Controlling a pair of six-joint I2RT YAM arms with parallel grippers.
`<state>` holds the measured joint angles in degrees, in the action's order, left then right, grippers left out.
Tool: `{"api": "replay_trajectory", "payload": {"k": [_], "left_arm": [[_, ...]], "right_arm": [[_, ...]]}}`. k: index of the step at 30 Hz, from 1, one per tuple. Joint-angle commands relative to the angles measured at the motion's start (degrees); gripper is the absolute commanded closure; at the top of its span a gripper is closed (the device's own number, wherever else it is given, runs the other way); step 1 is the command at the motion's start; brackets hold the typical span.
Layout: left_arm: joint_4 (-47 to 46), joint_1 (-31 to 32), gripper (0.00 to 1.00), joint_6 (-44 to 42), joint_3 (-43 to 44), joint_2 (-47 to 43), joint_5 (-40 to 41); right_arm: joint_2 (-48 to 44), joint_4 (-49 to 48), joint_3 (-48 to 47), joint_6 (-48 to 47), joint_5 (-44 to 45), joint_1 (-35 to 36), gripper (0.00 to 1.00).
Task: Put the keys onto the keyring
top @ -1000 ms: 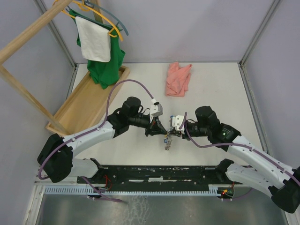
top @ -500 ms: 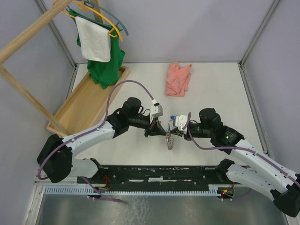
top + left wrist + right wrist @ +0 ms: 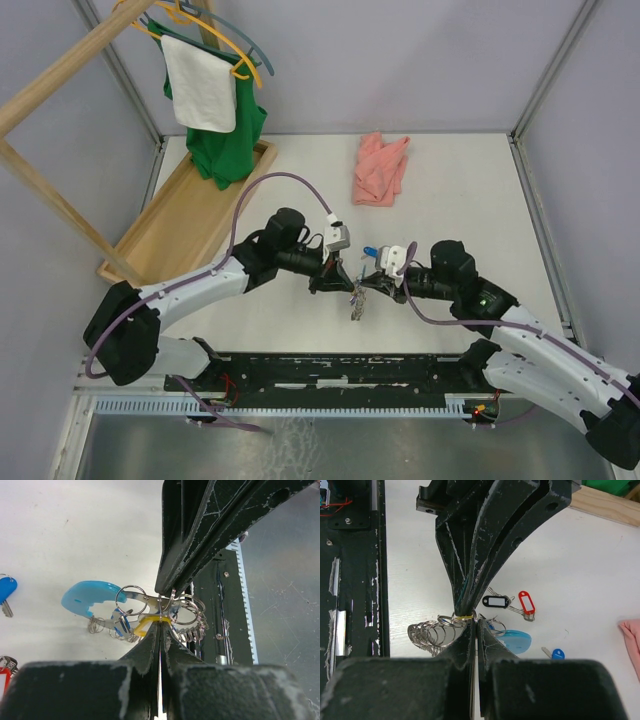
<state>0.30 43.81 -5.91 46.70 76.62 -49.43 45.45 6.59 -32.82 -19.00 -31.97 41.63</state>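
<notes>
The keyring [image 3: 357, 303] hangs above the table between my two gripper tips, which meet nose to nose. Its silvery rings [image 3: 431, 632] bunch on one side and its light-blue tag [image 3: 92, 596] hangs on the other. My left gripper [image 3: 160, 624] is shut on a thin ring with a yellow tag [image 3: 144, 625] at its tip. My right gripper [image 3: 472, 623] is shut on the keyring's loop. Loose keys lie on the table: a black-tagged one [image 3: 496, 601], a red-tagged one [image 3: 526, 602] and a blue one [image 3: 556, 653].
A pink cloth [image 3: 380, 168] lies at the back of the table. A wooden tray [image 3: 190, 225] sits at the left under a green shirt [image 3: 232, 145] on a hanger. The black base rail [image 3: 340, 368] runs along the near edge.
My right gripper's jaws have closed, and that arm has turned slightly. The left arm and the hanging keyring stay where they were.
</notes>
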Motion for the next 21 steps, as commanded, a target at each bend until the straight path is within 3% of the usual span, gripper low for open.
{"api": "replay_trajectory", "payload": {"k": [1,11,14,21], "left_arm": [[-0.37,0.83,0.97,-0.59,1.63,1.62,-0.43],[-4.03,1.6,0.96,1.2,1.6,2.42,2.85],[-5.49,1.6,0.78,1.53,-0.74,-0.33,7.08],[-12.19,1.55,0.6,4.85,-7.98,-8.17,15.0]], "right_arm": [[-2.38,-13.35,0.99,3.81,1.37,-0.22,0.99],[-3.44,-11.9,1.45,3.63,4.77,-0.2,0.99],[-4.3,-7.06,-0.47,1.79,7.04,-0.23,0.99],[-4.68,2.99,-4.78,-1.49,12.65,-0.2,0.99]]}}
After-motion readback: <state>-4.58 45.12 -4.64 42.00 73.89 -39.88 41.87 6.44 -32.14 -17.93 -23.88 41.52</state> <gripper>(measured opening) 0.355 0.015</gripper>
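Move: The yellow key is already pinched in the left fingertips, just under the point between them, and lies about 1 cm left of and 2 cm below the right hand, which holds the keyring by a ring. From the left hand, the keyring's middle is some 2 cm right, 1 cm back and 2 cm below. The loose blue key on the table is about 6 cm ahead and 5 cm right of the left hand, the red key 4 cm ahead and 3 cm left, both roughly 12 cm down. The yellow key is let go: the left hand first eases down and left about 1 cm with the pinch shut, then opens its fingers to about a third while edging forward and back to the right. The right hand keeps its pinch on the keyring's ring and, late on, carries the keyring forward and right some 2 cm in all, rising slightly and turning a little clockwise. ##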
